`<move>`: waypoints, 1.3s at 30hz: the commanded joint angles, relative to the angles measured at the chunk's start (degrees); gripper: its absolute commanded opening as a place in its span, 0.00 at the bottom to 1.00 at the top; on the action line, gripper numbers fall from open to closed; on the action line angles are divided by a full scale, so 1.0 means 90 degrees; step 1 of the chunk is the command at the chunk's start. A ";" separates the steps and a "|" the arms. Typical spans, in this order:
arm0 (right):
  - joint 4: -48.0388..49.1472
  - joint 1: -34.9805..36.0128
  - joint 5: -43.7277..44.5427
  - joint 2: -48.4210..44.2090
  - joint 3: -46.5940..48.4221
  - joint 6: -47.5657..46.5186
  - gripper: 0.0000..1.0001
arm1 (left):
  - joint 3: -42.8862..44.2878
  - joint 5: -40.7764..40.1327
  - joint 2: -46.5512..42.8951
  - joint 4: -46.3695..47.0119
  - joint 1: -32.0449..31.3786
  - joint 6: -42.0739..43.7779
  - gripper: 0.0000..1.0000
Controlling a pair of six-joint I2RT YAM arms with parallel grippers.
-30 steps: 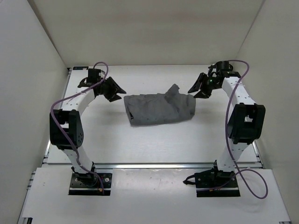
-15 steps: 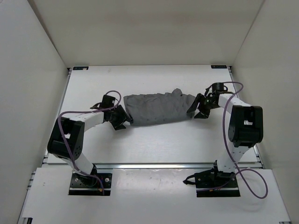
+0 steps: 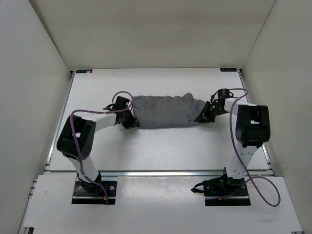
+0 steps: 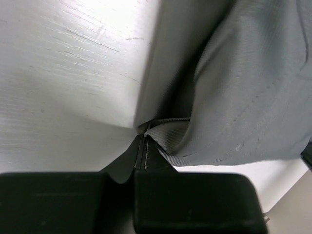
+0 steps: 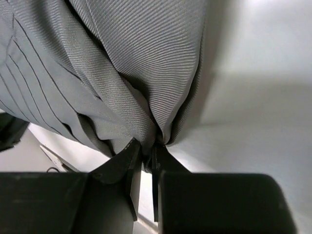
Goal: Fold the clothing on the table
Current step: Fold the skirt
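The clothing [image 3: 165, 111], a grey pleated garment, lies stretched left to right across the middle of the white table [image 3: 156, 146]. My left gripper [image 3: 130, 119] is shut on its left edge; in the left wrist view the hem of the clothing [image 4: 229, 97] is pinched at the tips of the left gripper [image 4: 144, 134]. At the other end my right gripper [image 3: 202, 116] is shut on the right edge, and the right wrist view shows bunched folds of the clothing [image 5: 122, 68] squeezed between the tips of the right gripper [image 5: 151, 146].
White walls enclose the table on the left, back and right. A silver rail [image 3: 156, 172] runs along the near edge, with both arm bases [image 3: 92, 187] [image 3: 224, 187] on the near side of it. Purple cables loop off each arm.
Both arms came down from the far corners to the garment's two ends and both grippers closed on the fabric. The garment stayed about as wide as it was.
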 commanded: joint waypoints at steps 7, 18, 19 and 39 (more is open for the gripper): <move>-0.1780 -0.0536 0.1657 -0.1783 -0.0037 -0.1297 0.00 | -0.0417 0.0122 -0.0293 0.0531 -0.0630 -0.0402 0.00; -0.1986 0.3476 0.1591 -0.0762 0.2960 -0.0838 0.00 | -0.0065 0.0356 0.0089 0.0453 -0.0661 -0.0441 0.00; -0.2064 0.3615 0.1465 -0.0324 0.3292 -0.0944 0.00 | -0.0123 0.0347 0.0060 0.0444 -0.0670 -0.0451 0.00; -0.0972 0.4573 0.1287 0.0736 0.2689 -0.0595 0.06 | -0.1371 0.1606 -0.1890 0.0473 0.0559 -0.0167 0.49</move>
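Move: The skirt's near-left corner, already pinched by the left hand, lies about 34 cm to the right hand's left and 4 cm back; the right hand still pinches the near-right corner. The skirt's middle is roughly 17 cm left and 7 cm ahead of the right hand, and some 17 cm right and 10 cm ahead of the left hand. From the left hand, the far-left corner lies about 20 cm ahead and 1 cm left. All lie near fingertip height. The skirt's right end is first drawn right and back some 6 cm by the right hand, which then lifts it about 16 cm, swings it left and lowers it by the near-left corner, turning about 45 degrees counter-clockwise, grip kept. The left hand, gripping, shifts right and back about 5 cm, then opens, lets go and starts back left. ##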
